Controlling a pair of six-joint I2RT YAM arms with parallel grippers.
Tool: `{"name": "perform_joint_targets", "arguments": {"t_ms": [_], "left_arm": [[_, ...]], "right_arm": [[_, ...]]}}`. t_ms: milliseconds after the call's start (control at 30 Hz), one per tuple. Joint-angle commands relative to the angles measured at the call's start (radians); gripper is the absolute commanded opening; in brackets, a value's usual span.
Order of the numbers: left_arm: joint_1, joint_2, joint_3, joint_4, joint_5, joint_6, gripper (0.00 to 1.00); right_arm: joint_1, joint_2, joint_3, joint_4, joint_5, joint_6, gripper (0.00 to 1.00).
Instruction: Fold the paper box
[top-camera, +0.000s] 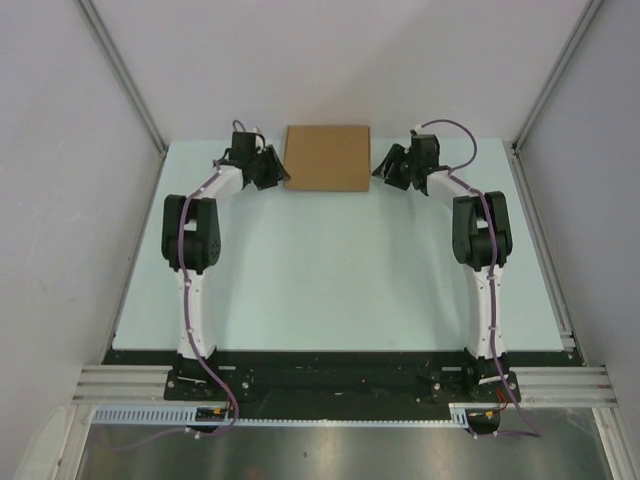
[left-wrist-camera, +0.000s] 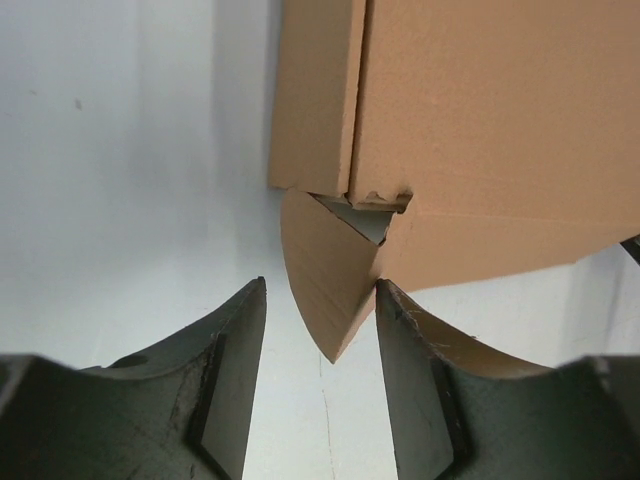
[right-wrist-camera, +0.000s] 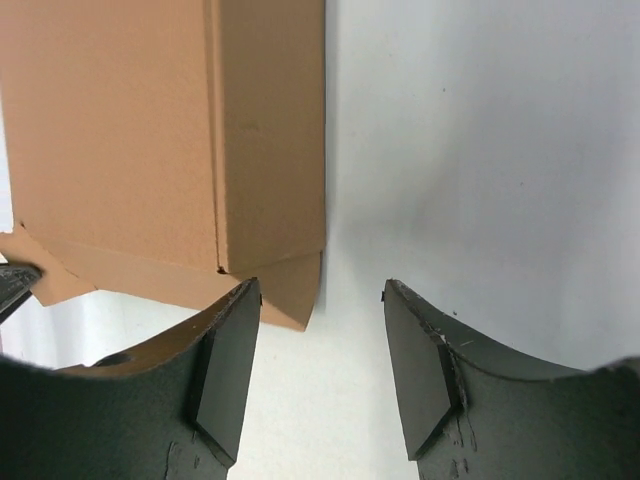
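The paper box (top-camera: 327, 157) is a brown cardboard carton, folded shut and lying flat at the far middle of the pale table (top-camera: 330, 270). My left gripper (top-camera: 275, 172) is at its left near corner, jaws open. In the left wrist view a pointed flap (left-wrist-camera: 335, 275) of the paper box (left-wrist-camera: 480, 130) sticks out between the open fingertips, close to the right one, ungripped. My right gripper (top-camera: 385, 168) is at the box's right near corner, open. The right wrist view shows the box corner (right-wrist-camera: 270, 150) just beyond the left fingertip (right-wrist-camera: 235, 330), and bare table fills the gap of the gripper (right-wrist-camera: 322, 290).
White walls with aluminium rails (top-camera: 125, 75) enclose the table on three sides. The arm bases sit on a black bar (top-camera: 340, 375) at the near edge.
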Motion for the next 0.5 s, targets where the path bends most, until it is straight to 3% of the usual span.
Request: {"name": "perform_joint_targets", "arguments": {"t_ms": [0, 200, 367, 400, 467], "left_arm": [[0.027, -0.099, -0.014, 0.045, -0.025, 0.006, 0.54], [0.027, -0.145, -0.084, 0.116, -0.018, 0.003, 0.56], [0.027, -0.241, -0.277, 0.324, -0.055, -0.014, 0.64], [0.027, -0.258, -0.345, 0.355, -0.073, -0.029, 0.99], [0.027, -0.287, -0.391, 0.433, -0.089, -0.031, 1.00]], "right_arm": [[-0.003, -0.092, 0.010, 0.022, 0.001, 0.002, 0.59], [0.003, -0.095, 0.004, 0.036, -0.024, 0.007, 0.59], [0.023, -0.121, -0.019, 0.045, -0.007, -0.013, 0.59], [0.028, -0.135, -0.030, 0.045, 0.008, -0.017, 0.59], [0.040, -0.151, -0.047, 0.088, 0.027, -0.042, 0.59]]}}
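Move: The box lies between the hands: its middle is about 9 cm to the left hand's right, some 6 cm ahead and 2 cm lower. Its near-left corner flap sits about 1 cm to the left hand's right, level in reach and 2 cm below. For the right hand, the box's middle is roughly 10 cm left, 4 cm ahead and 2 cm below, its near-right corner flap about 2 cm left, 1 cm back and 3 cm below. The left hand's right-side finger comes free of the box's near-left corner flap as this hand rises and shifts left about 2 cm each, then draws back some 2 cm, the fingers springing wide open and the wrist tipping up slightly. The right hand lifts almost straight up about 3 cm at the near-right corner, its half-open fingers unchanged. ##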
